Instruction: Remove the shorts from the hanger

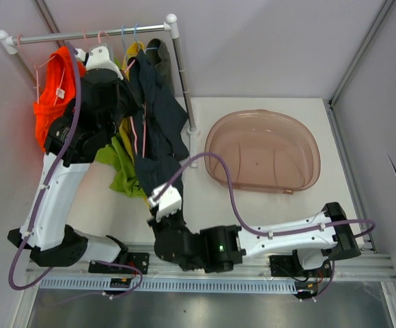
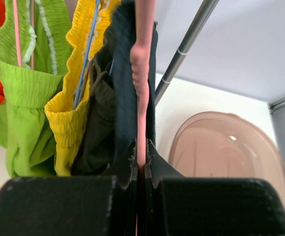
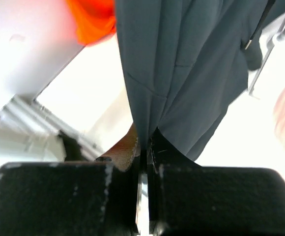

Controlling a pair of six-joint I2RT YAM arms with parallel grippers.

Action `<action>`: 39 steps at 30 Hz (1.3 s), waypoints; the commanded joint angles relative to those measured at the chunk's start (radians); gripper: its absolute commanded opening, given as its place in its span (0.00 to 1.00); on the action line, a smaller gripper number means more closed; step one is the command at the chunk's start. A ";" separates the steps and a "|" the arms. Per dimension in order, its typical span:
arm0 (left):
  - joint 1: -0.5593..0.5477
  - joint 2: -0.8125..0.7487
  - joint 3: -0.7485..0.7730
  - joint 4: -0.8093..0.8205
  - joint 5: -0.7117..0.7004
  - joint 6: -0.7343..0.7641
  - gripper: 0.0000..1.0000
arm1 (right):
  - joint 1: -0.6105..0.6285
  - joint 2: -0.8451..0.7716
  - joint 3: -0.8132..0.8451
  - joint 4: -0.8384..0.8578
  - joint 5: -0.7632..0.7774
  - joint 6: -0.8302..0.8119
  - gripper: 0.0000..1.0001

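Note:
Five shorts hang on a rail (image 1: 95,34) at the back left: orange (image 1: 51,96), lime green (image 1: 119,160), yellow (image 2: 71,98), dark olive (image 2: 96,128) and black (image 1: 157,123). My left gripper (image 2: 141,150) is shut on the pink hanger (image 2: 140,73) that carries the black shorts (image 2: 125,88). My right gripper (image 3: 145,140) is shut on the lower hem of the black shorts (image 3: 191,73), which stretch from the hanger down to it (image 1: 158,195).
A translucent brown tub (image 1: 263,150) sits on the table to the right of the rack; it also shows in the left wrist view (image 2: 226,157). The rack's right post (image 1: 183,75) stands between the shorts and the tub.

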 commanded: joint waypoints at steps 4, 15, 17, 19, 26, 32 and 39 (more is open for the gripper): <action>0.057 0.119 0.227 0.108 -0.052 0.107 0.00 | 0.200 -0.046 -0.032 -0.157 0.186 0.239 0.00; 0.056 0.041 0.166 -0.015 0.245 0.044 0.00 | -0.051 -0.074 -0.079 0.036 0.000 0.086 0.00; 0.037 -0.030 0.088 -0.047 0.319 0.053 0.00 | -0.139 -0.084 -0.032 0.073 -0.062 -0.008 0.00; 0.022 -0.108 -0.001 -0.083 0.409 0.052 0.00 | -0.263 -0.087 0.069 0.076 -0.133 -0.116 0.00; -0.032 -0.503 -0.442 0.125 0.686 -0.062 0.00 | -0.574 0.003 0.617 -0.028 -0.286 -0.348 0.00; -0.033 -0.603 -0.506 0.118 0.730 -0.022 0.00 | -0.762 0.139 1.032 -0.076 -0.368 -0.479 0.00; -0.033 -0.642 -0.556 0.115 0.706 -0.010 0.00 | -0.989 0.035 0.798 -0.064 -0.482 -0.358 0.00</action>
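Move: The left hand grips the pink hanger's neck; the dark shorts on it centre about 7 cm to its right, 6 back and 15 below. Yellow shorts hang some 6 cm ahead and 10 below, the olive pair 8 ahead, 7 right and 8 below. The right hand holds the dark shorts' lower end, their middle about 18 cm ahead and 8 above; the pink tub lies some 30 ahead, 33 right and 30 below. Right tugs the shorts back, then sweeps up 35 cm, forward and right; left keeps the hanger, then retreats. ##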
